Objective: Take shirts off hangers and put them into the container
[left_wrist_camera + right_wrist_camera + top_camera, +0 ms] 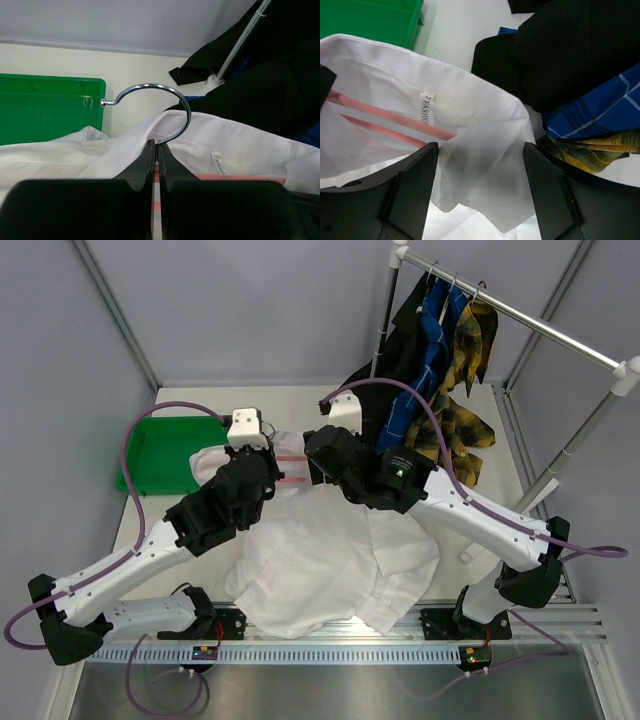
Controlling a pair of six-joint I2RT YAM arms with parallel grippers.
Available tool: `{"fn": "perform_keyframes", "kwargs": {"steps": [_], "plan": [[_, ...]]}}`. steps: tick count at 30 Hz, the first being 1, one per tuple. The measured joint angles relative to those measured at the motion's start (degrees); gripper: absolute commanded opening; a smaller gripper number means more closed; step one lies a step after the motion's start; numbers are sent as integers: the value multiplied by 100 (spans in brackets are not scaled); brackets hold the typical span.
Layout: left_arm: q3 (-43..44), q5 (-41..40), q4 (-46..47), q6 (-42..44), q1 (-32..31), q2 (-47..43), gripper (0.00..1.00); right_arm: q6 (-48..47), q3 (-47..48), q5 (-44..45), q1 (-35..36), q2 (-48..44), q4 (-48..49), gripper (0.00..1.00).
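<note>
A white shirt (330, 560) is held up above the table between the arms, with a pink hanger (290, 457) still inside its collar. My left gripper (159, 150) is shut on the hanger's neck just below the silvery hook (170, 100). My right gripper (480, 165) stands open over the collar (485, 165); a flap of white cloth lies between its fingers (415, 185). The pink hanger bars (390, 117) show through the shirt. The green container (160, 450) sits at the left, with white cloth over its near corner.
A black shirt (405, 325), a blue plaid shirt (430, 340) and a yellow-and-black plaid shirt (470, 350) hang from the white-and-silver rail (520, 315) at the back right, their tails reaching the table. Grey walls close in the left and back.
</note>
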Motion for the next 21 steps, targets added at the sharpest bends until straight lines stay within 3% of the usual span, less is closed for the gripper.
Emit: {"fn": "perform_keyframes", "kwargs": {"steps": [9, 21], "plan": [[0, 2, -2, 31, -2, 0, 0, 101, -234, 387, 15, -2, -140, 56], [-2, -13, -33, 90, -11, 0, 0, 122, -588, 616, 22, -297, -118, 6]]}}
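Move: Barely 2 cm to the right of the open right fingers and about 2 cm below them, some 1 cm ahead, is the right collar corner of the white shirt. The visible right end of the pink hanger lies roughly 3 cm left of that hand, 3 cm ahead and 2 cm down; the black shirt hangs some 15 cm ahead, 10 right and 10 lower. From the left hand, the collar corner is about 13 cm right, 1 back and 3 down. Closing from wide open to nearly shut, the right gripper pinches the right collar corner of the white shirt while drifting about 3 cm to the right and first sinking some 1.5 cm. The left hand stays put and keeps its grip on the hanger's neck under the hook. ##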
